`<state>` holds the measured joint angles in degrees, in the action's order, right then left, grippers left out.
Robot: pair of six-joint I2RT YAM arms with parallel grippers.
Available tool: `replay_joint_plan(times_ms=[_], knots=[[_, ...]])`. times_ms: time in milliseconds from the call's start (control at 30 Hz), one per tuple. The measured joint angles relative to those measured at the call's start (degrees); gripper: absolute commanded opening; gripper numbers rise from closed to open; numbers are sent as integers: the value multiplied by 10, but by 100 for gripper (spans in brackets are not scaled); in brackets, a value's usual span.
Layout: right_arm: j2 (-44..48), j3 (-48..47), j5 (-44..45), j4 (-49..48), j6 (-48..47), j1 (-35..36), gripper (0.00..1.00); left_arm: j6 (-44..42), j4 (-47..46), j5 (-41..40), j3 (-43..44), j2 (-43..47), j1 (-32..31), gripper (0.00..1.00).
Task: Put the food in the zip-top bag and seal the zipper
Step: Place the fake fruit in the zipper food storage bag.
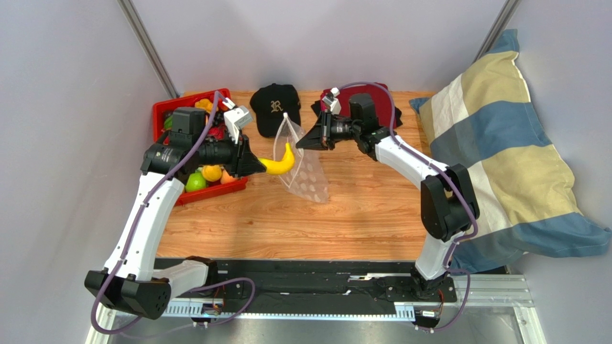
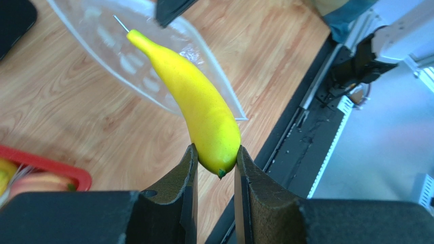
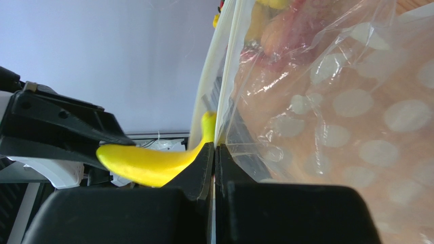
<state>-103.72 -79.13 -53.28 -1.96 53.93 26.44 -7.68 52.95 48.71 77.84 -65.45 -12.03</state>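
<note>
My left gripper (image 1: pixel 260 166) (image 2: pixel 215 155) is shut on the blunt end of the yellow banana (image 1: pixel 280 163) (image 2: pixel 198 101) (image 3: pixel 147 162). It holds the banana above the table. The banana's thin tip points at the mouth of the clear dotted zip-top bag (image 1: pixel 307 175) (image 2: pixel 102 40) (image 3: pixel 346 112). My right gripper (image 1: pixel 303 140) (image 3: pixel 214 150) is shut on the bag's top edge and holds the bag up. The pale zipper strip (image 3: pixel 204 109) rises from those jaws; its slider does not show. More food (image 1: pixel 205 175) lies in the red tray.
The red tray (image 1: pixel 164 109) sits at the back left beside my left arm. A black cap (image 1: pixel 275 107) and a dark red cloth (image 1: pixel 381 100) lie at the back. A striped pillow (image 1: pixel 503 143) fills the right side.
</note>
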Motion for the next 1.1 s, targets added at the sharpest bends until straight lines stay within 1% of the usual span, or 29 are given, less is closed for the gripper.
replay_joint_plan(times_ms=[200, 367, 567, 633, 667, 733, 767, 800, 833, 867, 933, 1100], knots=[[21, 15, 2, -12, 4, 0, 0, -2, 19, -76, -1, -5, -8, 0], [21, 15, -3, -40, 34, 3, 0, -3, 17, -106, 0, -25, -46, 0], [18, 16, -19, -92, 92, 13, 0, 1, -21, -129, 11, -68, -80, 0], [17, 20, -24, -112, 114, 16, 0, 10, -53, -142, 9, -77, -83, 0], [16, 22, -26, -122, 127, 17, 0, 16, -71, -147, 3, -77, -83, 15], [11, 26, -32, -152, 160, 19, 0, 28, -122, -159, -19, -70, -86, 35], [6, 29, -35, -179, 184, 20, 0, 30, -149, -165, -35, -63, -89, 61], [2, 30, -36, -194, 199, 20, 0, 31, -166, -170, -48, -58, -93, 74], [-3, 31, -39, -214, 220, 20, 0, 30, -178, -175, -57, -54, -98, 80], [-9, 31, -40, -226, 234, 20, 0, 28, -185, -180, -61, -52, -103, 83], [-14, 32, -41, -241, 258, 20, 0, 22, -192, -189, -62, -49, -109, 84], [-15, 34, -44, -267, 286, 16, 0, 10, -167, -205, -47, -31, -100, 83]])
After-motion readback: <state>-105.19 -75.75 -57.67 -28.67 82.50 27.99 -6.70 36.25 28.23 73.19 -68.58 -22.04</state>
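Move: From the left hand, which already holds the banana by one end, the bag's open mouth is about 7 cm ahead, 7 cm to the right and 5 cm lower. The red box stands roughly 17 cm ahead and 22 cm left of that hand, the black cap 30 cm ahead and 3 cm right, both some 18 cm below. From the right hand, pinching the bag's rim, the banana is about 5 cm back, 6 cm left and 4 cm higher. Sinking first, then pushing forward about 6 cm while drifting some 3 cm right, the left hand brings the banana to the bag's mouth, its fingers dipping about 10 degrees, then opens wide to let go and starts to rise. Meanwhile the right hand keeps its pinch on the rim, lifts it about 5 cm, eases slightly left and rolls some 15 degrees. ##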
